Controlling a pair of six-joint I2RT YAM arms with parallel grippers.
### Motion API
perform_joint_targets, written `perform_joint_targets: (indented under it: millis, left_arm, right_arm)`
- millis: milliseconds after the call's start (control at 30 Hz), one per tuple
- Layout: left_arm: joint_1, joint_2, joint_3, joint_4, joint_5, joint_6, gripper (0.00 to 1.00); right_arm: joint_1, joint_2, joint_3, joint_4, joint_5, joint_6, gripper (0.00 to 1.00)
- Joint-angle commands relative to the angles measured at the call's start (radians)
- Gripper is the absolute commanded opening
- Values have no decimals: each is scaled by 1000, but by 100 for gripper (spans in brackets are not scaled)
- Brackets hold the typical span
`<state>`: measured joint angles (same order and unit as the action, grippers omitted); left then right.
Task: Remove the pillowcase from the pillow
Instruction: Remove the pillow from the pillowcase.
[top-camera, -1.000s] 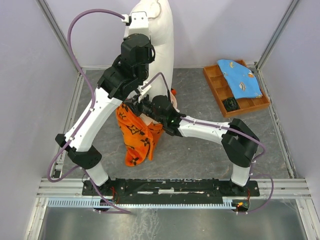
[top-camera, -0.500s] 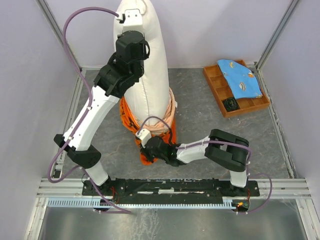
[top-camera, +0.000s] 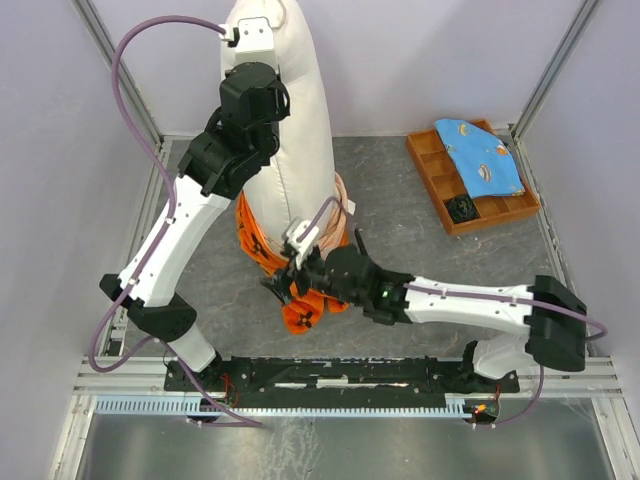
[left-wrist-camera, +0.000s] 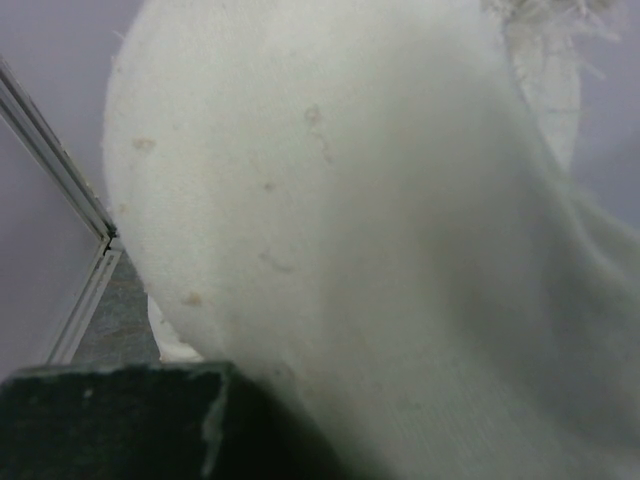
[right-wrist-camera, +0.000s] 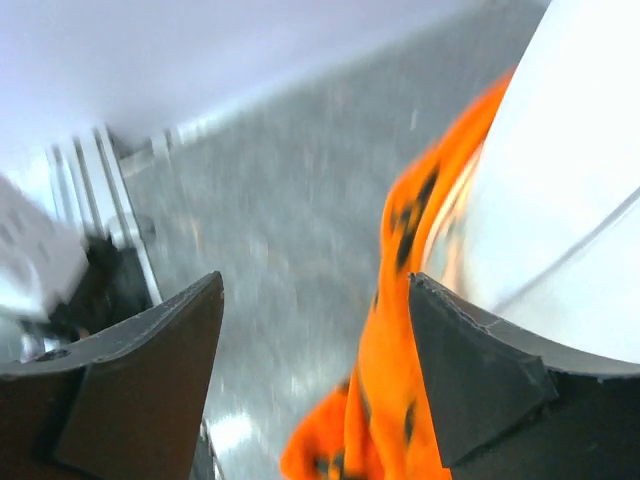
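The white pillow (top-camera: 295, 130) stands upright, hanging from my left gripper (top-camera: 258, 32), which is shut on its top end. It fills the left wrist view (left-wrist-camera: 350, 220), where one dark finger (left-wrist-camera: 110, 420) shows at the bottom left. The orange pillowcase (top-camera: 262, 238) with black motifs is bunched round the pillow's lower end and trails down to the table (top-camera: 305, 305). My right gripper (top-camera: 287, 283) is low beside that bunch, open. In its wrist view (right-wrist-camera: 315, 300) the orange fabric (right-wrist-camera: 400, 400) hangs just inside the right finger, and the pillow (right-wrist-camera: 560, 200) rises behind it.
A wooden compartment tray (top-camera: 432, 175) sits at the back right with a light-blue patterned cloth (top-camera: 480, 155) over it and a small dark object (top-camera: 462, 208) in one cell. Metal frame rails (top-camera: 150, 200) border the grey table.
My left arm has held the pillow at about the same height. My right gripper pulled the orange fabric down toward the near edge, then opened and let it go.
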<state>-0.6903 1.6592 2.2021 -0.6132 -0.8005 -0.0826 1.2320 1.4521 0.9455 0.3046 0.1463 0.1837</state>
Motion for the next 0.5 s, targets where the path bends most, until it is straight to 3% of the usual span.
perform_joint_targets:
  millis: [0,100,200,367,467]
  left_arm:
    - [6,-92,-3,166,7,2,3]
    - [6,-104,-6,149,20,-13,3]
    - [6,-123,-16,145,31,-20,3]
    - [6,-151,-34,147,32,-18,3]
    - [6,-165,-56,156,29,-13,3]
  right_arm:
    - [-77,-27,161,39,42,-84,82]
    - [-196,57,246,-20,10,-53,70]
    - [-276,137,249,-57,-34,-9,45]
    - [-284,243,67,32,-174,124,21]
    - [-270,320,-93,179,-237,273,16]
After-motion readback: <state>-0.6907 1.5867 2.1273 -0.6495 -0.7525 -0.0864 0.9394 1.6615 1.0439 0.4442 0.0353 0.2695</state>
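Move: The pillowcase's bunched rim, the part I want, is about 13 cm ahead of my open right hand, about 1 cm right and 2 cm lower. The pillow's middle is some 22 cm ahead, 2 cm right and 14 cm above that hand; a white tag on the rim is roughly 17 cm ahead, 14 cm right and 5 cm lower. From my left hand, the rim lies about 10 cm back, 7 cm right and 30 cm down. I swing my open right hand up about 12 cm and forward roughly 14 cm towards the pillow's lower end, then drop it about as far onto the pillowcase's bunched rim, closing the fingers to pinch the cloth and turning the hand some 10 degrees clockwise. My left hand keeps the pillow's upper end held high, easing back about 1.5 cm. ##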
